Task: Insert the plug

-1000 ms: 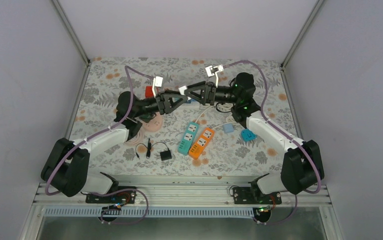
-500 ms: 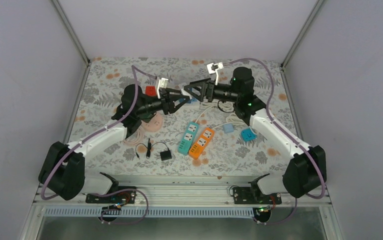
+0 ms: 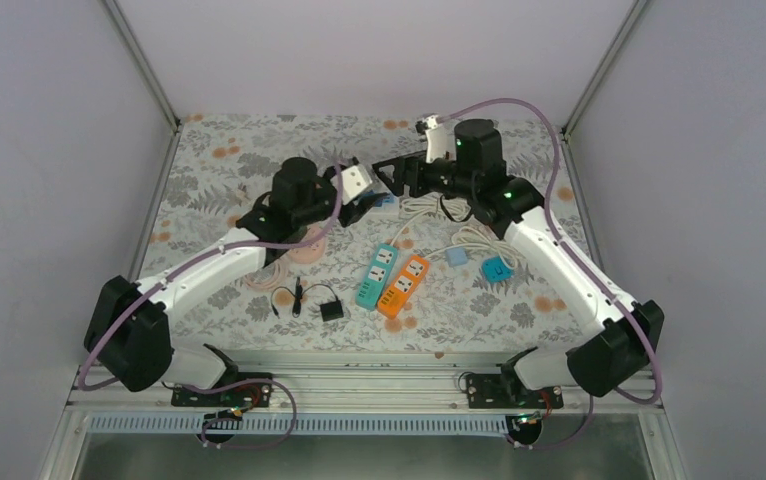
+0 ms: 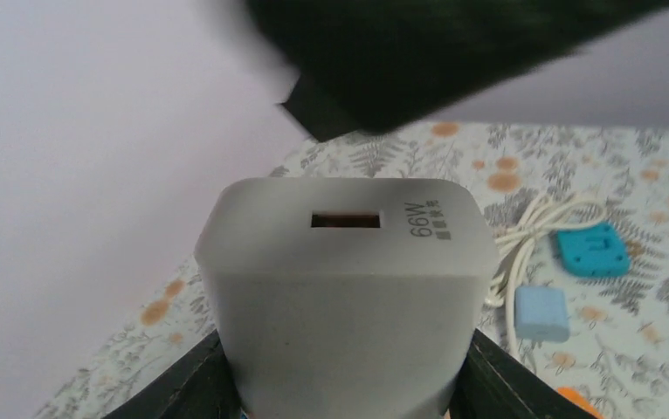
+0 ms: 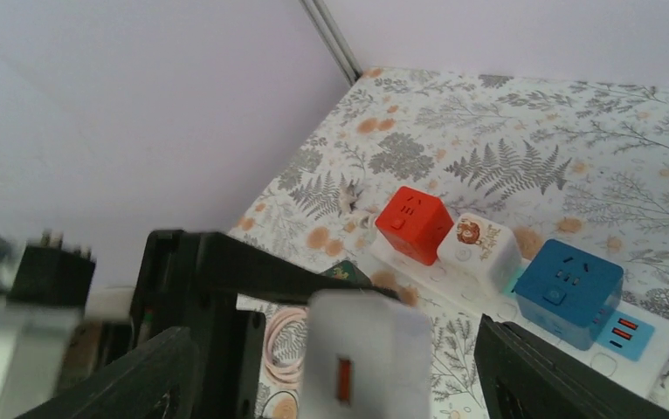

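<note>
The plug (image 4: 348, 288) is a white charger block with a USB slot on its face. My left gripper (image 4: 346, 349) is shut on its two sides, black fingers (image 4: 196, 384) pressed against it. From above, the plug (image 3: 357, 181) sits in the left gripper (image 3: 351, 192) above the back middle of the table. My right gripper (image 3: 391, 177) faces it from the right, open and apart from it. In the right wrist view the plug (image 5: 368, 358) shows blurred ahead of the right gripper (image 5: 335, 380), whose fingers (image 5: 558, 375) stand wide and touch nothing.
Red (image 5: 414, 224), white (image 5: 478, 251) and blue (image 5: 567, 292) cube sockets sit on a white strip at the back. A teal power strip (image 3: 377, 274) and an orange one (image 3: 405, 286) lie mid-table. Nearby are a black adapter (image 3: 331, 311), white cables (image 3: 464, 238) and pale blue plugs (image 3: 456, 256).
The two grippers met at the plug a second ago. The right gripper has opened. The left arm has lowered its wrist, with the plug.
</note>
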`<state>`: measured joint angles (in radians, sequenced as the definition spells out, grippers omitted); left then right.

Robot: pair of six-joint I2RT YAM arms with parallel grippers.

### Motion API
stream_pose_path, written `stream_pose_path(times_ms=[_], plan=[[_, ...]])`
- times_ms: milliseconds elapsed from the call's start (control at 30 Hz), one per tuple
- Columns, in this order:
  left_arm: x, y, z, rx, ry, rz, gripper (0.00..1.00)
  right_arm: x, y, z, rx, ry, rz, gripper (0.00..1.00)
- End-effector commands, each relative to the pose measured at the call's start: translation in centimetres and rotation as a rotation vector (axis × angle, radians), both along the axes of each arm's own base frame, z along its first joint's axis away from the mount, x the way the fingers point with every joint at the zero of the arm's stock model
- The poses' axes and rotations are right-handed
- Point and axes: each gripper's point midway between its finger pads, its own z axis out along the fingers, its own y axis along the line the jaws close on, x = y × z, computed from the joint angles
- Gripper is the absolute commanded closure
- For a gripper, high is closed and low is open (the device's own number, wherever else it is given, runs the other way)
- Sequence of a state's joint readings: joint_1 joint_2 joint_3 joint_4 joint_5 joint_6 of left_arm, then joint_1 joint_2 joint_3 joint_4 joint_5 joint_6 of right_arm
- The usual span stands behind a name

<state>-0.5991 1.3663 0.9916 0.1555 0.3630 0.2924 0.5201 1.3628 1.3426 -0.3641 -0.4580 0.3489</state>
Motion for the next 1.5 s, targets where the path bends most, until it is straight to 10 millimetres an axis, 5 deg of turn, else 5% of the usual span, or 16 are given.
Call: stream_pose_path(times_ms=[0,667,867,1000,1200,1467], plan=[[1.0,-0.8,-0.5,0.174,-0.161,0.032,0.53,0.5,0.5,-1.5,-0.098,0.025,-0.042,0.19],[-0.2,-0.6,-0.8,0.171,-0.189,0.018,0.52,1.0,1.2,-5.0,-0.178,0.087,-0.072,0.44],[-0.1,-0.4,-0.6,0.159,-0.195,0.032,0.52,1.8,0.7,-6.0,-0.218,0.101,-0.119,0.40],[-0.2,-0.4,-0.5,0.150,-0.191,0.033,0.51,1.9,0.8,-6.5,-0.223,0.108,-0.117,0.61],[0.2,-0.1,0.3,0.115,-0.166,0.074,0.29,2.2,1.1,-6.1,-0.218,0.087,-0.115,0.79],[0.5,3.1,2.7,0.017,-0.185,0.247,0.08,4.0,0.4,-5.3,-0.246,0.022,-0.174,0.80]])
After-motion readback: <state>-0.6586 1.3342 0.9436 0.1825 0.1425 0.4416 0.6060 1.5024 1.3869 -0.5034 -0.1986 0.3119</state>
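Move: The right hand is open and empty. The white plug it goes for is about 5 cm below it, 2 cm to its left and 1 cm ahead. The blue plug seated in the white strip lies roughly 28 cm lower, 7 cm ahead and 3 cm left; the teal strip is some 9 cm back and 2 cm left on the table. The left hand holds the white plug 1 cm ahead and 1 cm right; the right gripper is 5 cm above and 3 cm right of it. The right fingers pinch the white plug the left hand is holding out: the right hand sinks about 7 cm, easing a little forward, its fingertips dipping some 15 degrees as they close. The left hand first lowers 2 to 3 cm and tips its fingers down slightly, holds nearly still through the grasp, then opens wide, lets go and begins to rise. ##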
